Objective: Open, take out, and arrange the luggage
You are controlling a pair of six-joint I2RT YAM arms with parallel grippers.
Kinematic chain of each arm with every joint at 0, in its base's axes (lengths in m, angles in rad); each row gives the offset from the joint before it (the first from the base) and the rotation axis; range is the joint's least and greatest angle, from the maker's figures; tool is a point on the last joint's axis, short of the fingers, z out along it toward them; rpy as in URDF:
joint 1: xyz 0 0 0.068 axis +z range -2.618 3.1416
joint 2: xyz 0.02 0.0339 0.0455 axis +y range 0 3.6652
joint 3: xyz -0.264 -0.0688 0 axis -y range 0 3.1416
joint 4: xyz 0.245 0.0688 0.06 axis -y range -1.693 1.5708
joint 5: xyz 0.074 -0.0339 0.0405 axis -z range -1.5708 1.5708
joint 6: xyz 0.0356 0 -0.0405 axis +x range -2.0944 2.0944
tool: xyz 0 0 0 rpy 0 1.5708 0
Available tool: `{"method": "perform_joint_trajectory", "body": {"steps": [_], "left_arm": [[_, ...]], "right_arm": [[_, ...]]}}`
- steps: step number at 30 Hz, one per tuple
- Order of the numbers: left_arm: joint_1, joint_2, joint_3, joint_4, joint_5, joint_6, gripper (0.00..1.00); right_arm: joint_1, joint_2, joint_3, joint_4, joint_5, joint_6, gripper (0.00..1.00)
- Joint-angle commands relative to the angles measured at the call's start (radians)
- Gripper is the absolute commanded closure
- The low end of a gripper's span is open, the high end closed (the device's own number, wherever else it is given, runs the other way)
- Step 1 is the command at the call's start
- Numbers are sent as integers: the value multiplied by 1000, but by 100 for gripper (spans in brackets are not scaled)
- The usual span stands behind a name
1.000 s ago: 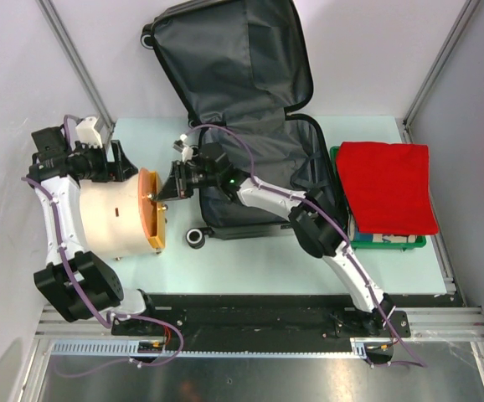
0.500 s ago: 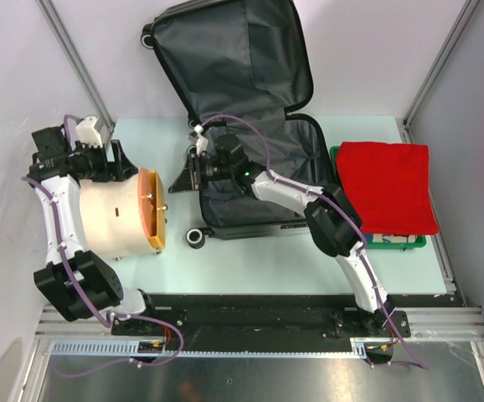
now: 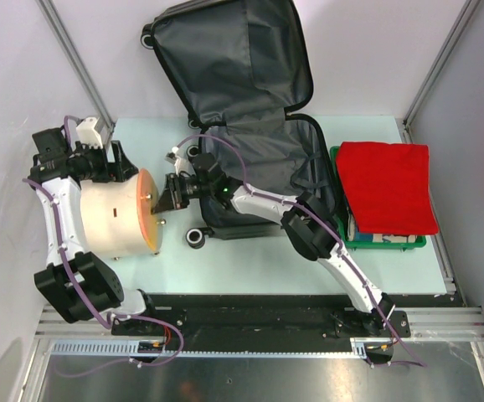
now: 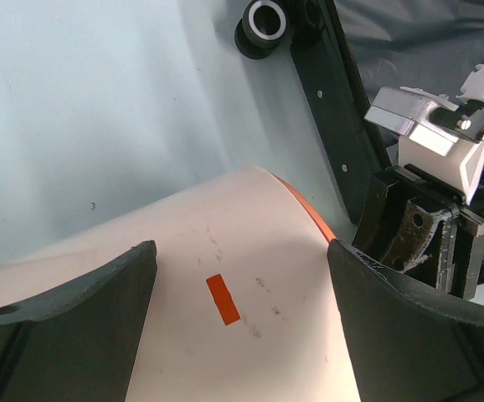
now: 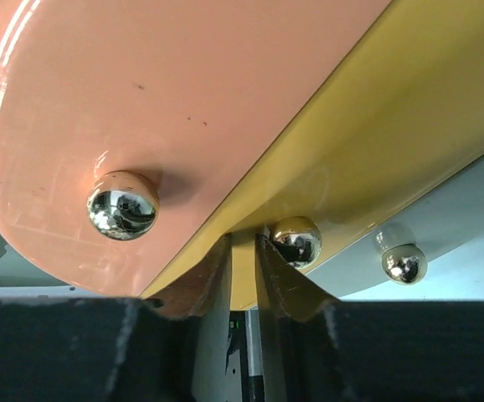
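Observation:
The luggage (image 3: pixel 250 159) lies open at the back of the table, its dark grey lining showing and its lid (image 3: pixel 234 59) propped upright; one black wheel (image 3: pixel 195 238) (image 4: pixel 265 18) points toward me. Left of it a beige cylinder (image 3: pixel 112 218) (image 4: pixel 183 251) lies on its side, orange face (image 3: pixel 150 209) (image 5: pixel 183 84) toward the luggage. My left gripper (image 3: pixel 116 163) (image 4: pixel 242 251) is spread wide open over the cylinder's curved side. My right gripper (image 3: pixel 165 199) (image 5: pixel 242 243) is at the orange face, its jaws nearly shut against the yellow rim (image 5: pixel 376 109).
A green bin (image 3: pixel 382 243) covered by a red cloth (image 3: pixel 388 184) stands right of the luggage. Metal frame posts (image 3: pixel 74 59) (image 3: pixel 439 67) rise at both back corners. Shiny round studs (image 5: pixel 122 203) stick out of the orange face. The pale table (image 3: pixel 259 260) ends just ahead of the arm bases.
My right gripper pulled back toward the luggage, then returned to the orange face lower down. The face, ajar before, now lies closer against the cylinder. The left arm has not moved.

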Motion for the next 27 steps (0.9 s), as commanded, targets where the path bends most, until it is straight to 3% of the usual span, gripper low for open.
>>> {"method": "perform_joint_trajectory", "body": {"steps": [1,6,9,12,19,27], "left_arm": [[-9,23,-33,-116,-26,12,13],[-9,40,-27,-116,-7,11,13],[-9,50,-17,-115,-4,6,13],[-9,55,-13,-115,-3,1,13],[-8,49,-7,-115,-12,4,13],[-9,41,-11,-113,-15,9,13]], "right_arm": [[1,-21,33,82,4,2,75],[-65,-128,-85,139,-35,-7,48],[-78,-185,-145,182,-53,3,37],[-72,-187,-133,214,-69,42,32],[-54,-73,49,139,-27,132,30],[-25,-26,111,81,-33,131,35]]}}
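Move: Above the right hand lies the drum's top knob, some 6 cm higher, about 2 cm to the left and 1 cm ahead. The middle knob is about 1 cm to the left of that hand and 2 cm below, straight beside the fingertips; the bottom knob sits roughly 7 cm below, 1 cm to the left and 1 cm back. From the left hand the top knob lies about 6 cm back, 6 cm to the right and 4 cm lower. Backing off from the middle knob, the right hand climbs in an arc along the drum's face, almost 9 cm in all: first out to the right by about 4 cm and forward, then still rising as it eases back left towards the top knob. On the way the nearly shut fingers spread wide, one above the other, and tilt up some 10 degrees to come round the knob. ##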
